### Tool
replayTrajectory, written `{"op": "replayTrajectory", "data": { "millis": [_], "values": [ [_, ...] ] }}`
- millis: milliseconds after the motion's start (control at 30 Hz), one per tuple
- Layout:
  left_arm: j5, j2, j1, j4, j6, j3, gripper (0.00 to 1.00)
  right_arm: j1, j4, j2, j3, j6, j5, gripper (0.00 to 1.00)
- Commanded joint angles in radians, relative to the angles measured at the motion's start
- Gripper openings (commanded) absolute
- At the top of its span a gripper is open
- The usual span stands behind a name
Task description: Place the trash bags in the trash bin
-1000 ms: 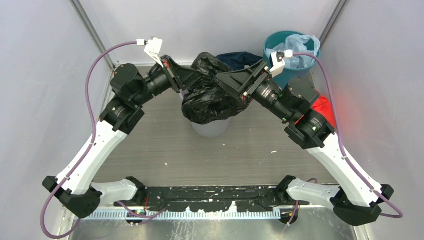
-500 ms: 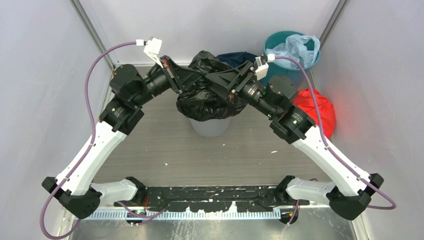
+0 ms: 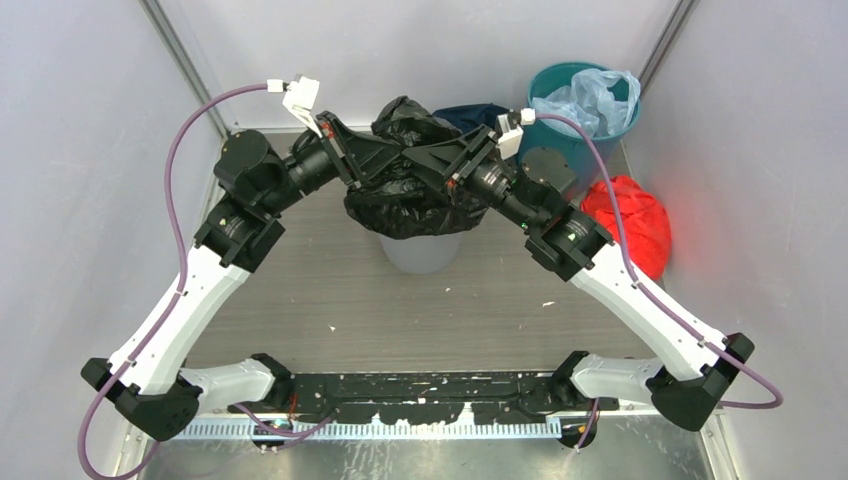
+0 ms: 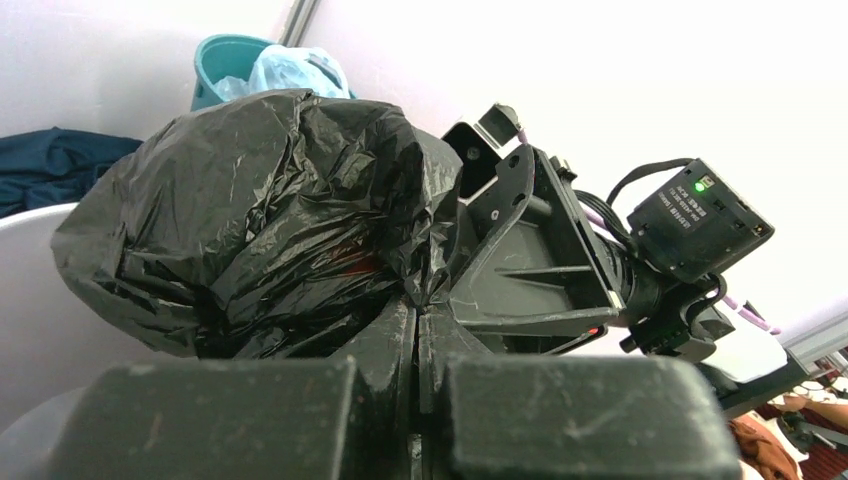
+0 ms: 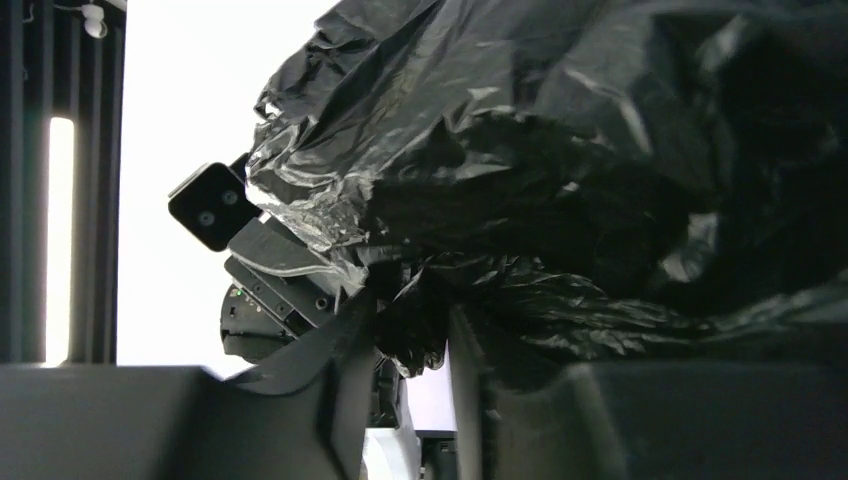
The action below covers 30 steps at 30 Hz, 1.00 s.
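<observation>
The black trash bag (image 3: 405, 190) hangs crumpled over the mouth of the light grey trash bin (image 3: 422, 256), covering its rim. My left gripper (image 3: 392, 158) reaches in from the left; in the left wrist view its jaws (image 4: 417, 308) are shut on a pinch of the bag (image 4: 260, 210). My right gripper (image 3: 418, 156) comes in from the right, tip to tip with the left. In the right wrist view it (image 5: 412, 320) stands open with a wad of the bag (image 5: 520, 170) hanging between its fingers, a strip of light still showing beside the wad.
A teal bin (image 3: 545, 75) holding a pale blue plastic bag (image 3: 590, 95) stands at the back right. A red cloth bundle (image 3: 630, 222) lies beside the right arm, and a dark blue cloth (image 3: 470, 117) lies behind the bag. White walls close in on both sides.
My right arm has shifted slightly left, uncovering more of the red bundle, and its gripper has moved closer to the left gripper. The bag has bunched up and shifted slightly left.
</observation>
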<state>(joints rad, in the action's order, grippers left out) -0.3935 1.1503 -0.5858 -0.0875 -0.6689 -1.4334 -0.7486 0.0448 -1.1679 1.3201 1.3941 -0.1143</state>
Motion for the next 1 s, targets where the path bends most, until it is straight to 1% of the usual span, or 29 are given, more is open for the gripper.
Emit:
{"op": "replayTrajectory", "data": {
  "millis": [0, 33, 100, 200, 300, 500, 733, 867, 967],
  "values": [
    [-0.027, -0.027, 0.005, 0.049, 0.009, -0.007, 0.00, -0.001, -0.060, -0.013, 0.006, 0.011, -0.022, 0.29],
    [-0.028, -0.026, 0.005, 0.048, 0.008, -0.009, 0.00, 0.000, -0.060, -0.013, 0.002, 0.010, -0.026, 0.23],
    [-0.028, -0.024, 0.005, 0.040, 0.010, -0.019, 0.00, 0.000, -0.056, -0.005, -0.003, 0.005, -0.032, 0.17],
    [-0.024, -0.016, 0.005, 0.021, 0.019, -0.043, 0.00, 0.000, -0.001, 0.026, -0.001, -0.030, -0.037, 0.11],
    [-0.017, -0.005, 0.007, -0.003, 0.031, -0.076, 0.00, -0.001, 0.074, 0.078, 0.010, -0.080, -0.038, 0.11],
    [-0.015, 0.035, 0.028, -0.056, 0.045, -0.159, 0.00, 0.000, 0.283, 0.177, 0.078, -0.221, -0.058, 0.11],
    [-0.022, 0.078, 0.103, -0.129, 0.059, -0.275, 0.00, -0.001, 0.546, 0.273, 0.124, -0.405, -0.063, 0.11],
    [-0.035, 0.092, 0.156, -0.158, 0.059, -0.322, 0.00, 0.000, 0.674, 0.357, 0.130, -0.508, 0.027, 0.10],
    [-0.049, 0.094, 0.197, -0.160, 0.048, -0.335, 0.00, -0.001, 0.750, 0.423, 0.151, -0.562, 0.162, 0.10]
  ]
}}
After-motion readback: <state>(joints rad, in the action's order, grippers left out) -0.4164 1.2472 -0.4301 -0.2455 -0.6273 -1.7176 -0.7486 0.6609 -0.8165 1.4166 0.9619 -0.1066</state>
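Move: The left hand already holds the black trash bag, whose middle hangs about 5 cm below both fingertips and 2 cm to their right, roughly level fore and aft; the right fingers, part open, already have its edge between them. From the right hand, the grey bin stands some 5 cm ahead, 1 cm right and 34 cm down, the teal bin 22 cm ahead and 30 cm right at similar depth, the dark blue cloth about 28 cm ahead, 14 cm right, 44 cm down. The right fingers close on the bag's edge beside the left fingertips and pinch it, then pull it away back and to the right, about 14 cm in all, rolling some 25 degrees about their own length. The left hand keeps its pinch and, after a short hold, draws the other way: up, left and forward, about 7 cm. ##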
